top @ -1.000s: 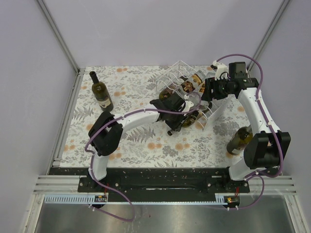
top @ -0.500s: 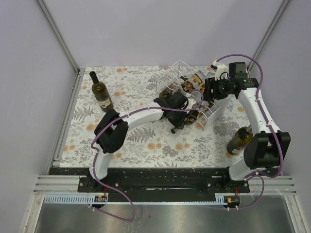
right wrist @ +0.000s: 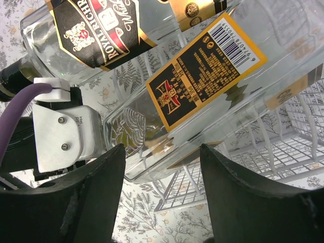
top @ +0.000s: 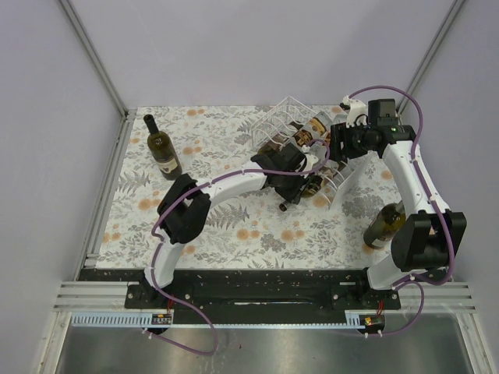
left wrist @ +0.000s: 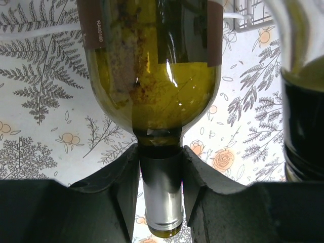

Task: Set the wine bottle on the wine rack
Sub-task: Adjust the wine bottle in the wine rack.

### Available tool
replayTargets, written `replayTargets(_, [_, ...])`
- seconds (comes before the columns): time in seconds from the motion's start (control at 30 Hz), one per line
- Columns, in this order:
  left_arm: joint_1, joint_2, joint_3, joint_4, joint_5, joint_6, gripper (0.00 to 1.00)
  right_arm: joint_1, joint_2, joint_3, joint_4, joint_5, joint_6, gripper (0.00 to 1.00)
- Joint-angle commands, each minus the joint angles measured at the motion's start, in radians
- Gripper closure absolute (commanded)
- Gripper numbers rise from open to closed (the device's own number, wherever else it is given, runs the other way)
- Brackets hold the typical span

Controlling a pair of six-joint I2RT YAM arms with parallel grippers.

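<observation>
The wine bottle (left wrist: 152,76) is olive green with a dark label and a grey foil neck. My left gripper (left wrist: 161,152) is shut on that neck, just below the shoulder. From above, the wine bottle (top: 306,187) lies slanted at the low front of the clear ribbed wine rack (top: 282,114), held there by the left gripper (top: 291,187). My right gripper (top: 337,146) hangs at the rack's right side. In its own view the right gripper (right wrist: 162,167) is open, and a clear bottle with a yellow and black label (right wrist: 202,81) lies just past its fingertips.
A second labelled clear bottle (right wrist: 91,35) lies on the rack (right wrist: 298,147). A dark bottle (left wrist: 304,116) sits close to the right of the held one. One green bottle (top: 162,148) stands at the far left of the floral mat. Another bottle (top: 385,224) stands by the right arm.
My left arm has carried the wine bottle to the right, closer into the rack's lower front. The right arm has hardly moved.
</observation>
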Motion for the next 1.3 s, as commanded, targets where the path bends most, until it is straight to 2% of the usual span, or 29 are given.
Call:
replayTargets(0.0, [-0.003, 0.021, 0.063, 0.068, -0.035, -0.018, 0.76, 0.009, -0.008, -0.037, -0.103, 0.022, -0.034, 0.33])
replayTargets(0.07, [-0.001, 0.013, 0.054, 0.070, -0.046, -0.016, 0.70, 0.009, -0.010, -0.038, -0.103, 0.025, -0.035, 0.33])
replayTargets(0.3, [-0.001, -0.039, -0.007, 0.098, -0.060, -0.012, 0.59, 0.009, -0.007, -0.041, -0.101, 0.025, -0.035, 0.33])
replayTargets(0.37, [0.000, -0.054, -0.025, 0.105, -0.061, -0.007, 0.50, 0.009, -0.008, -0.041, -0.103, 0.025, -0.035, 0.33])
replayTargets(0.47, [0.000, -0.076, -0.042, 0.113, -0.061, -0.005, 0.48, 0.009, -0.008, -0.044, -0.102, 0.028, -0.035, 0.33])
replayTargets(0.5, [0.003, -0.079, -0.042, 0.113, -0.063, -0.002, 0.43, 0.009, -0.007, -0.043, -0.103, 0.027, -0.035, 0.33])
replayTargets(1.27, [0.003, -0.216, -0.156, 0.113, -0.022, 0.047, 0.37, 0.009, -0.002, -0.037, -0.102, 0.031, -0.035, 0.33])
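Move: Held at its silver neck by the left fingers, the wine bottle lies in the rack with its middle about 8 cm ahead of that hand, 7 cm to its right and slightly higher. A black-capped neck sits roughly 4 cm back, 3 cm right and 4 cm above; the clear bottle above lies some 12 cm ahead, 13 cm right and 10 cm up. From the right hand, the wine bottle's middle is about 7 cm back, 7 cm left and 11 cm below. Letting go of the silver neck, the left hand first stays almost in place while its fingers spread to well over half open. Then it rises about 3 cm and eases some 1.5 cm to the left, backing off from the bottle's neck with the fingers still pointing down and to the right, tilted only about 5 degrees. ##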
